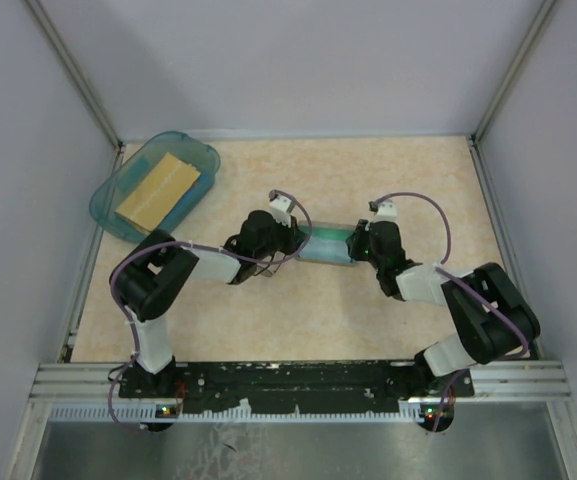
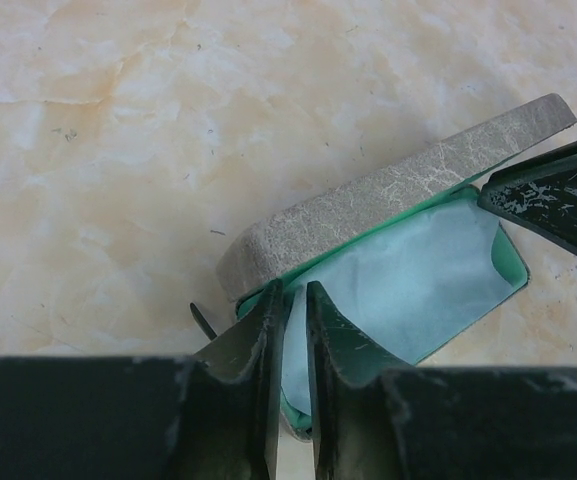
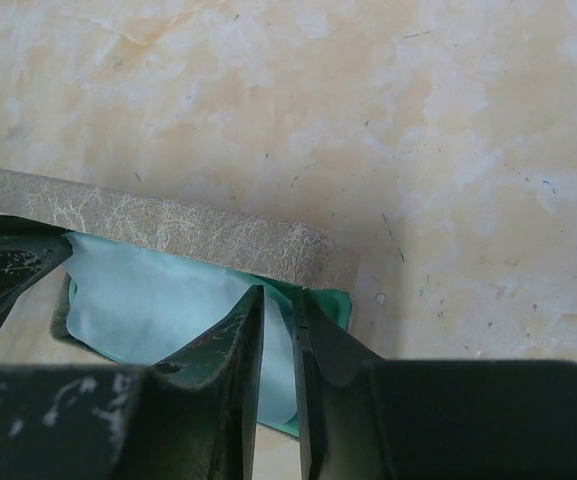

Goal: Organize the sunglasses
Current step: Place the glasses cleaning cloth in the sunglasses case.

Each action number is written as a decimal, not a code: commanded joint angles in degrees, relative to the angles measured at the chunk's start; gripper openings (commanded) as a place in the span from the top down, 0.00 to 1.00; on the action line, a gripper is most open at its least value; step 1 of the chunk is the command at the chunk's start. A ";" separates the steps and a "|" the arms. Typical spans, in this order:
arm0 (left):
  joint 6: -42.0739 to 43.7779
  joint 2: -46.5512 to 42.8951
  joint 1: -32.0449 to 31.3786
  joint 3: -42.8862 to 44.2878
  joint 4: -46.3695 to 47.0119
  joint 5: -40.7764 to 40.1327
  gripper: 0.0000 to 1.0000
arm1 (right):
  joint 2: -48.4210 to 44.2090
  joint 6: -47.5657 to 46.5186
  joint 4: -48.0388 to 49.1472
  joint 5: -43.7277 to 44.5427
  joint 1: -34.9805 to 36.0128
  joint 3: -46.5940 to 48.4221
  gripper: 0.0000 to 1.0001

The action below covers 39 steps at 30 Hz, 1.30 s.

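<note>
The grey case (image 1: 326, 245) lies between my two grippers, its lid (image 2: 388, 205) half raised over the green lining. The light blue cloth (image 2: 408, 280) fills the inside and also shows in the right wrist view (image 3: 148, 305). The sunglasses are partly visible on the table by the case's left end, under my left gripper. My left gripper (image 2: 290, 290) is at the left end, jaws shut to a narrow slit, tips at the lid's edge. My right gripper (image 3: 278, 292) is the same at the right end under the lid (image 3: 168, 235).
A translucent blue bin (image 1: 203, 155) holding a tan block (image 1: 158, 190) stands at the back left. The tabletop is beige marble pattern, walled on the left, right and back. Each wrist view shows the other gripper's fingers (image 2: 558, 195) (image 3: 3, 265) across the case.
</note>
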 commanded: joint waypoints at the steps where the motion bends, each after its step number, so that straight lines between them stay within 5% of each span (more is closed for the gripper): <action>1: -0.36 0.40 0.30 1.61 0.62 0.80 0.78 | -0.48 -0.65 2.07 0.19 -0.52 2.20 0.80; 19: -0.63 -4.64 0.30 -0.89 -1.22 -2.48 0.46 | -6.11 -0.92 -0.83 1.17 -0.53 1.00 0.78; 28: -1.33 -7.50 0.30 -3.42 -0.06 1.28 0.44 | -10.03 -1.07 -3.19 0.05 -0.52 -0.35 0.76; 39: -2.58 -15.66 0.15 -9.83 -0.66 -0.32 0.44 | -16.66 -0.65 -7.55 -0.09 -0.10 -1.96 0.60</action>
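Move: The glasses cleaning cloth lies in the case, its middle some 7 cm right of the left hand, 2 cm nearer the base and 2 cm below. From the right hand it is about 7 cm left, 2 cm back and 2 cm down. The open case lid stands roughly 3 cm ahead and 8 cm right of the left hand, at its height; the sunglasses lie about 10 cm left and 1 cm back, 3 cm below. Both hands open wider and lift off the cloth's ends, left about 5 cm up-back-left, right mostly straight up. ##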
